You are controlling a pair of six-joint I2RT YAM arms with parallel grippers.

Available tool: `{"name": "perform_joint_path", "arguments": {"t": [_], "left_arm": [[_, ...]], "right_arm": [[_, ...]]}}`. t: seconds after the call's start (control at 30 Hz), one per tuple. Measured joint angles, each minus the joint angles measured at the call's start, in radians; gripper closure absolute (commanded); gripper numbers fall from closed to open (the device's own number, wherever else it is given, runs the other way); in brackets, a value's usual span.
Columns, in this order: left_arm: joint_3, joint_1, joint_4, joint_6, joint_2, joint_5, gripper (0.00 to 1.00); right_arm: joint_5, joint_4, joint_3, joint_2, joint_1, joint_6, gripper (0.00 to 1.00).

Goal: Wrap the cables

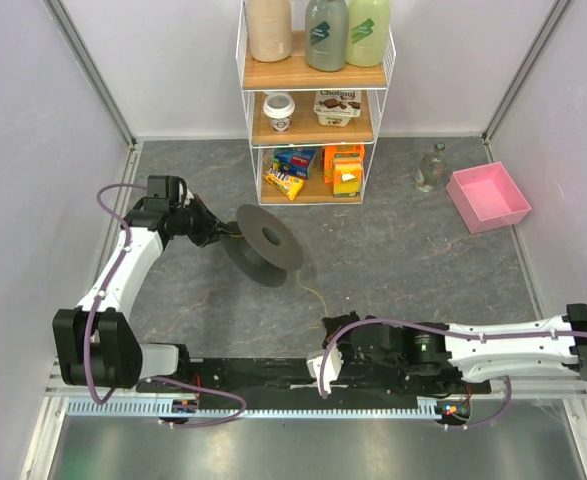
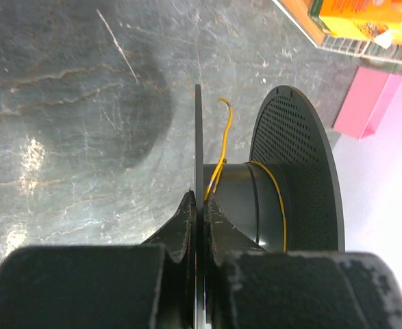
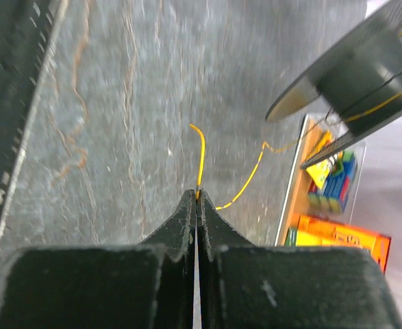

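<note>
A dark grey spool (image 1: 263, 243) is held tilted just above the table at centre left. My left gripper (image 1: 223, 232) is shut on its near flange; in the left wrist view that thin flange (image 2: 198, 137) runs edge-on between the closed fingertips of the gripper (image 2: 199, 199). The yellow cable (image 2: 222, 147) lies partly round the hub (image 2: 245, 199), with one free end sticking up. Another stretch of the cable (image 1: 313, 292) trails from the spool toward the near edge. My right gripper (image 1: 321, 368) sits low there. In the right wrist view this gripper (image 3: 197, 194) is shut on the cable (image 3: 202, 151), and the spool (image 3: 351, 75) shows at upper right.
A white wire shelf (image 1: 313, 100) with bottles, tubs and snack boxes stands at the back centre. A pink tray (image 1: 488, 195) and a small glass object (image 1: 431, 170) lie at the back right. Panel walls close in both sides. A black rail (image 1: 263, 375) runs along the near edge.
</note>
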Motion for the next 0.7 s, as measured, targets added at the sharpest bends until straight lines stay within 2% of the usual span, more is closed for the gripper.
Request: {"name": "perform_joint_path", "arguments": {"t": [0.27,0.57,0.7], "left_arm": [[0.047,-0.029,-0.030,0.012,0.042,-0.098,0.98],[0.048,-0.071,-0.039,0.076,0.071,-0.144,0.99],[0.048,-0.134,-0.043,0.115,0.075,-0.145,0.98]], "right_arm": [[-0.112,-0.091,0.183,0.002,0.062,0.070,1.00],[-0.129,-0.142,0.389,0.028,0.135,0.114,1.00],[-0.135,-0.140,0.459,0.068,0.150,0.116,1.00]]}}
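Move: Around 12 cm to the right hand's left, 16 cm ahead and slightly higher lies the middle of the black spool that the cable is being wrapped on; the left gripper holding it is about 20 cm left and 18 cm ahead. From the left hand the spool's middle is some 8 cm right, 2 cm back and a little below, with the yellow snack bag about 10 cm ahead, 10 cm right and well below. Sweeping up some 15 cm, with about 8 cm left and 7 cm back, the right hand carries its pinched yellow cable end up the base side of the spool, its wrist tilting and turning counter-clockwise about 20 degrees. The left fingers keep their grip on the spool, sinking 2–3 cm and rolling it about 10 degrees. ##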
